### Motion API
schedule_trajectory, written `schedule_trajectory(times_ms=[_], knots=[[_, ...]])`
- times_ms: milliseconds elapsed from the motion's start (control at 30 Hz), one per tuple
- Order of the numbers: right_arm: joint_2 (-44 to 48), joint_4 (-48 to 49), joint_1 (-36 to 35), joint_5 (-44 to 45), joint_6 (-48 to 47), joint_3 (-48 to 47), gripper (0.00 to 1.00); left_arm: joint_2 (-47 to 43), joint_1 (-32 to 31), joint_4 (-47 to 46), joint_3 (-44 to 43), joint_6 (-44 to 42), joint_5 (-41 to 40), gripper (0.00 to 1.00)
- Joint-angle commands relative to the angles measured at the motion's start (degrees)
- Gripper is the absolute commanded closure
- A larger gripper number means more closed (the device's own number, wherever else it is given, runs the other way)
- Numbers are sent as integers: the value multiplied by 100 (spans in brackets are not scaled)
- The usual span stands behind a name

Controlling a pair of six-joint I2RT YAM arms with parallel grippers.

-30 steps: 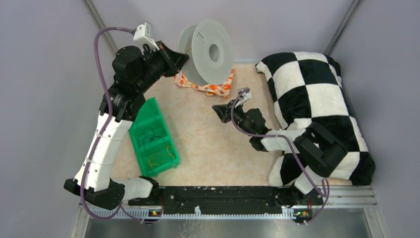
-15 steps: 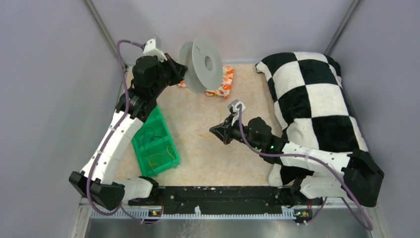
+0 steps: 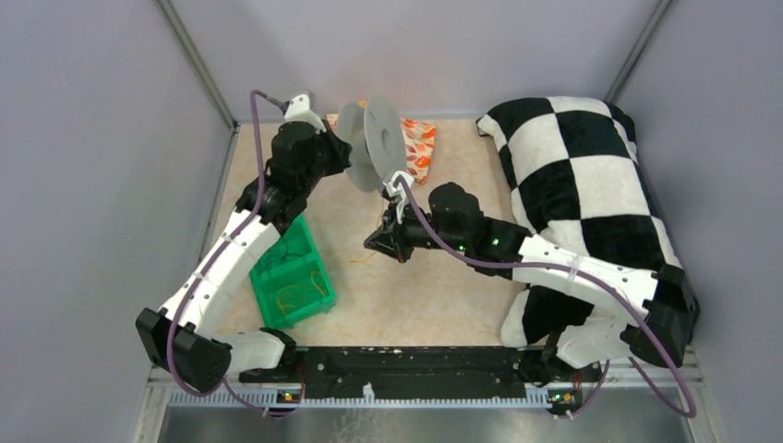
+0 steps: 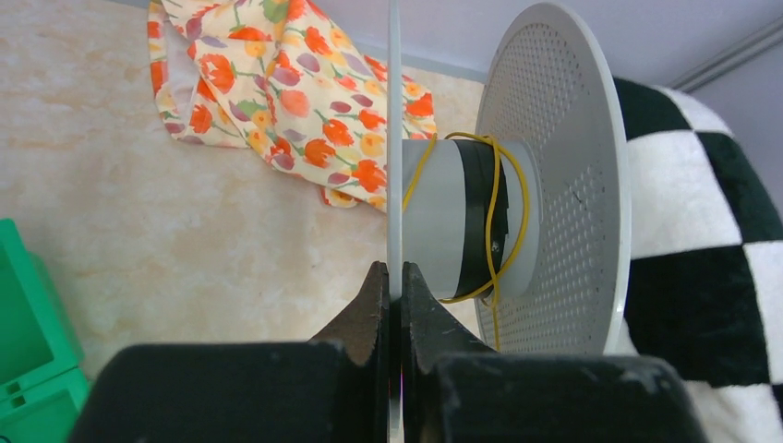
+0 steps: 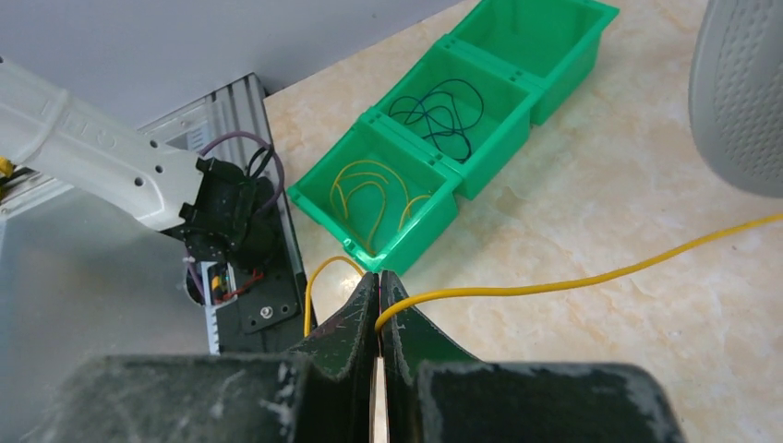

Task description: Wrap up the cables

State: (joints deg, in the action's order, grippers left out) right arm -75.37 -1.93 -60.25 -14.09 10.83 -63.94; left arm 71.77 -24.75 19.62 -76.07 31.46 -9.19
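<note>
My left gripper (image 4: 394,277) is shut on the near flange of the grey plastic spool (image 4: 554,175) and holds it upright at the back of the table (image 3: 379,148). A thin yellow cable (image 4: 499,185) loops loosely around the spool's hub. My right gripper (image 5: 379,281) is shut on the yellow cable (image 5: 572,281), which runs from the jaws toward the spool at the right. In the top view the right gripper (image 3: 380,242) sits below the spool, over the table's middle.
A green three-compartment bin (image 3: 289,268) lies at the left, with yellow wires (image 5: 369,194) and dark wires (image 5: 443,106) inside. A floral cloth (image 3: 417,138) lies behind the spool. A black-and-white checkered pillow (image 3: 591,194) fills the right side.
The left arm has lowered the spool, turning it edge-on. The right arm has reached left and forward across the table, with the yellow cable in its jaws.
</note>
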Motion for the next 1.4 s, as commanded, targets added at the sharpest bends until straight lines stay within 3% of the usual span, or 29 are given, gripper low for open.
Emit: schedule_trajectory(times_ms=[0,167,333,500,867,1067,1367], knots=[[-111,-765,-66,-248,-444,-777,100,-42,-348,-728,35,-488,-314,100],[-283,-1297,99,-512,-888,-1391,100,-101,-504,-752,260,-908,-47,100],[-271,-1390,723,-1337,-902,-1650,100,-323,-504,-806,475,-1476,451,100],[-205,-1250,1266,-2086,-762,-1675,100,-479,-499,-785,686,-2026,1417,100],[-192,-870,1827,-2707,-431,-1578,100,-774,-502,-712,1136,-3195,3079,100],[-204,-1526,2107,-3137,-930,-1813,100,-1055,-504,-277,1305,-4153,3746,100],[-143,-3072,2323,-3361,-2037,-2134,100,-1430,-504,195,1350,-4954,3798,100]])
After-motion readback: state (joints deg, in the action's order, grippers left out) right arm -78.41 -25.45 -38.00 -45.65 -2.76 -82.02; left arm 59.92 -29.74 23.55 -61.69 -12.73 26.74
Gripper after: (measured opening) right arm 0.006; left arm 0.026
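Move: The spool's middle lies about 21 cm ahead of the right hand, level sideways and some 4 cm higher. From the left hand, which pinches its near flange, that middle is about 6 cm ahead, 5 cm right and 4 cm lower. The yellow cable in the right fingers lies 16 cm back, 4 cm right and 7 cm below the left hand. The green box sits 15 cm ahead, 23 cm left of the right hand, 24 cm lower. The spool, still pinched by its flange, is carried back about 12 cm, plus some 6 cm right and down, as the left hand swings clockwise roughly 50 degrees and rolls its left side up. Keeping the yellow cable pinched, the right hand first rises, then goes forward and right to end over the spool. ##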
